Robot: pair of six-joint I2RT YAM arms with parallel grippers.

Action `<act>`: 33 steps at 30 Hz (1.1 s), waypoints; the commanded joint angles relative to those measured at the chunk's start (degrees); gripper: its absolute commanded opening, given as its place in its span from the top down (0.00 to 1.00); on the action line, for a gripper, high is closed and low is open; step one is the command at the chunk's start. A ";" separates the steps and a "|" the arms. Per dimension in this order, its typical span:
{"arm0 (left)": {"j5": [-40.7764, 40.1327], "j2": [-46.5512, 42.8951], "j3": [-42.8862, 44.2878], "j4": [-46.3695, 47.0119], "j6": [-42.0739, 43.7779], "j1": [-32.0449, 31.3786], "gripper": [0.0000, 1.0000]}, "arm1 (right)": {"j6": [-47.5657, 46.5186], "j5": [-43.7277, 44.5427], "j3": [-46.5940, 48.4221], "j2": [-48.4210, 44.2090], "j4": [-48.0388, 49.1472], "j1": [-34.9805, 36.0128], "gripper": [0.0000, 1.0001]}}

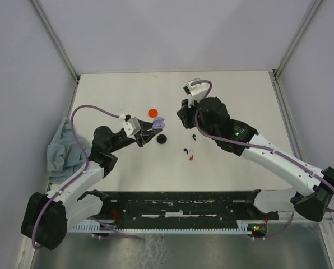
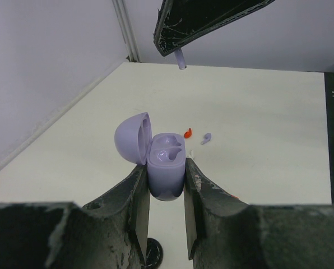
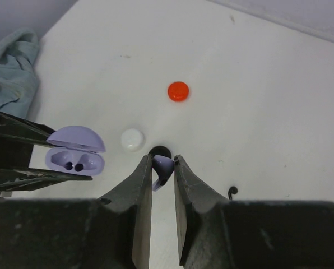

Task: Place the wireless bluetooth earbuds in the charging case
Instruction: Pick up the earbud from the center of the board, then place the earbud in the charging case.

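Observation:
My left gripper (image 2: pixel 166 166) is shut on the lavender charging case (image 2: pixel 167 162), held above the table with its lid (image 2: pixel 134 137) open and both sockets empty. The case (image 1: pixel 157 123) sits just left of my right gripper (image 1: pixel 182 119). My right gripper (image 3: pixel 162 160) is shut on a lavender earbud (image 3: pixel 162 168), stem pointing down, a short way right of the case (image 3: pixel 74 152). On the table lie a red earbud (image 2: pixel 188 133), another lavender earbud (image 2: pixel 205 138) and a black earbud (image 3: pixel 232 193).
A red disc (image 3: pixel 178 91), a white disc (image 3: pixel 132 139) and a black disc (image 3: pixel 159 151) lie on the table under and beyond the grippers. A crumpled grey-blue cloth (image 1: pixel 63 147) lies at the left edge. Grey walls enclose the table.

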 commanded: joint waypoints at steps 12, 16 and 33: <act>-0.83 0.27 0.61 10.09 -5.39 -0.18 0.97 | -7.17 4.28 -6.26 -2.93 24.09 11.17 0.80; -1.28 0.20 0.51 10.64 -6.79 -0.22 0.97 | -8.71 5.05 -7.24 -2.07 27.25 12.77 0.80; -2.01 -0.61 -0.37 13.06 -9.79 -0.35 0.97 | -12.74 6.64 -9.11 0.72 31.34 15.00 0.80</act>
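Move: Back from the right hand by about 4 cm, some 10 cm to its left and roughly 3 cm lower, is the open charging case in the left fingers. On the table some 30 cm below the right hand are the black disc, 3 cm ahead and 8 cm left; the white disc, 3 cm ahead and 15 cm left; and the red disc, 16 cm ahead and 12 cm left. From the left hand, the held earbud is about 4 cm ahead, 10 cm right and 3 cm up. Carrying the pinched earbud to the open case, the right hand sweeps about 8 cm left and 5 cm back, rising some 4 cm, then easing down nearly 1 cm as it slows. Its fingers tip up nearly 20 degrees and swing about 10 degrees counter-clockwise. The left hand keeps its hold and lifts the case about 2.5 cm, rolling it slightly. ##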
